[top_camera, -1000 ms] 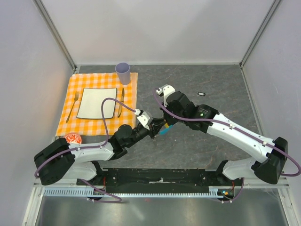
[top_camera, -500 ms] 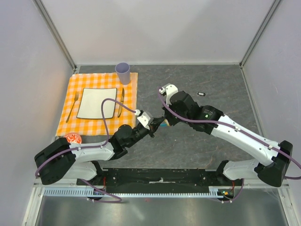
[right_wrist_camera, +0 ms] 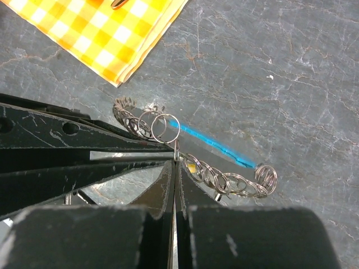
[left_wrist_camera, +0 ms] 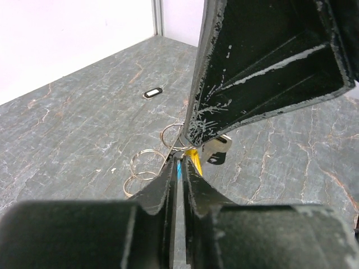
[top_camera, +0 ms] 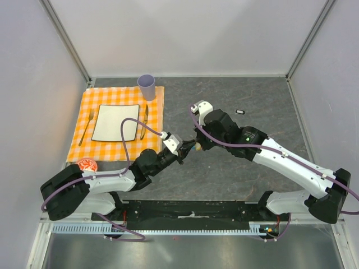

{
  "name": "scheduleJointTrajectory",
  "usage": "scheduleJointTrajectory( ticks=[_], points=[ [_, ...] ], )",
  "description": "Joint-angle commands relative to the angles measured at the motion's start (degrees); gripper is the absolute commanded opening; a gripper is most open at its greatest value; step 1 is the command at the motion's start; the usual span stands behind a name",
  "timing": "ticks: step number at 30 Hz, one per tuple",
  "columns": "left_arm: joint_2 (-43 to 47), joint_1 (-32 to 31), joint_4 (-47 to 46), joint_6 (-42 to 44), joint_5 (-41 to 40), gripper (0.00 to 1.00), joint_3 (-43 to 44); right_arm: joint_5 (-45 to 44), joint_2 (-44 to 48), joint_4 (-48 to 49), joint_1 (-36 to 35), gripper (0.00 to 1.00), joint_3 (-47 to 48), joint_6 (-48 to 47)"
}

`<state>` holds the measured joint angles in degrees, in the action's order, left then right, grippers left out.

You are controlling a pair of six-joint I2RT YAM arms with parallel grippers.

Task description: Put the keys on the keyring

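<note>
The keyring is a chain of thin metal rings (right_wrist_camera: 224,179) with a blue plastic section (right_wrist_camera: 207,140), held off the grey table between both grippers. My left gripper (left_wrist_camera: 178,167) is shut on a thin metal ring. My right gripper (right_wrist_camera: 175,159) is shut on a ring of the chain beside it. A yellow-orange key (left_wrist_camera: 193,154) sits at the chain where the tips meet; it also shows in the right wrist view (right_wrist_camera: 192,167). In the top view the two grippers touch tip to tip, left (top_camera: 188,148) and right (top_camera: 197,146). One black key with a white centre (top_camera: 240,111) lies on the table to the far right.
An orange checked placemat (top_camera: 84,145) at the left carries a white square plate (top_camera: 116,123), a fork (top_camera: 87,128) and a knife (top_camera: 144,120). A lilac cup (top_camera: 146,87) stands at its far corner. A red round thing (top_camera: 87,165) lies near the left arm.
My right gripper has shifted slightly right; the blue section that showed below the grippers is now mostly hidden in the top view. The left arm has barely moved.
</note>
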<state>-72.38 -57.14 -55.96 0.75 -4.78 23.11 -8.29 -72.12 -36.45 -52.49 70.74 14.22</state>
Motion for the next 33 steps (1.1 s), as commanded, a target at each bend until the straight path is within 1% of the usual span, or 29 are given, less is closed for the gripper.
scheduleJointTrajectory(
  ticks=[1,3,4,5,7,8,10,12,13,16,18,20,21,24,25,28,29,33],
  points=[
    [2.76,-0.07,-5.55,1.62,1.26,0.22,-2.02,0.12,2.07,4.28,-0.07,0.00,0.01,0.99],
    [4.17,-0.07,-6.26,0.83,1.17,0.27,-3.07,-1.28,1.98,4.54,-0.07,0.00,0.01,1.16],
    [5.39,-0.07,-6.35,0.57,1.00,0.32,-4.21,-1.98,1.72,4.72,0.02,0.00,0.01,1.16],
    [7.76,-0.07,-6.18,0.39,0.47,0.34,-4.65,-2.77,1.54,4.72,0.11,0.00,0.01,1.16],
    [11.02,-0.07,-3.81,0.12,0.12,0.39,-5.36,-4.36,1.02,5.15,0.28,0.00,-0.25,1.08],
    [13.99,-0.07,-2.06,0.04,0.29,0.40,-5.19,-4.36,0.84,5.42,0.46,0.00,-0.34,1.08],
    [16.47,-0.07,3.91,-0.31,0.38,0.41,-3.96,-4.10,0.40,6.29,0.72,0.00,-0.60,1.25],
    [18.93,-0.07,6.82,-0.23,1.26,0.42,-2.99,-3.40,0.14,6.65,0.90,0.00,-0.60,1.25],
    [19.55,-0.07,9.36,-2.23,1.17,0.42,-2.73,-3.31,-0.13,6.74,0.90,0.00,-0.52,1.42],
    [21.31,-0.07,11.93,-5.58,1.87,0.42,-2.46,-3.39,-0.39,7.18,0.90,0.00,-0.52,1.78],
    [21.40,-0.07,10.97,-9.60,3.71,0.43,-3.33,-3.31,-0.48,7.35,0.99,0.00,-0.60,1.87],
    [19.83,-0.07,7.81,-12.69,6.69,0.43,-3.86,-3.31,-0.57,7.62,1.16,0.00,-0.78,2.04],
    [18.78,-0.07,6.58,-15.49,7.49,0.43,-4.39,-3.31,-0.39,7.79,1.07,0.00,-0.87,2.13],
    [13.86,-0.07,1.66,-18.67,7.68,0.45,-4.83,-2.43,-0.48,8.23,1.07,0.00,-1.22,2.48],
    [11.58,-0.07,0.95,-18.77,7.42,0.46,-4.75,-2.08,-0.39,8.58,1.07,0.00,-1.39,2.66],
    [9.72,-0.16,0.59,-17.02,5.04,0.47,-3.96,-0.24,-0.13,8.59,1.16,0.00,-1.74,2.66],
    [9.71,-0.07,1.29,-14.84,2.26,0.48,-3.69,0.20,0.13,8.59,1.16,0.00,-1.83,2.31],
    [10.94,0.02,8.04,-7.62,-2.34,0.49,-1.32,2.04,1.80,8.41,1.16,0.00,-2.89,0.55]
  ],
)
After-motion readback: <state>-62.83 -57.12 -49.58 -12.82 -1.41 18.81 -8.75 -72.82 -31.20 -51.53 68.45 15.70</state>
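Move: The left fingertips are still at the keyring's wire rings, close beside the shut right fingers. From the left hand the yellow key is about 1 cm ahead, 2 cm right and 1 cm lower, the black-and-silver key some 3 cm right and 1 cm lower, and the blue band about 3 cm ahead, 1 cm right and 3 cm lower. From the right hand the yellow key is about 1 cm right and 1 cm lower, level fore and aft. The left fingertips come free of the rings as the fingers open to about half, and the hand backs some 4 cm away from the keys while arching up nearly 6 cm. It then sinks to about its starting height, tipping down roughly 10 degrees and edging forward at the end. The right hand keeps its pinch on a ring, easing a centimetre or so forward. ##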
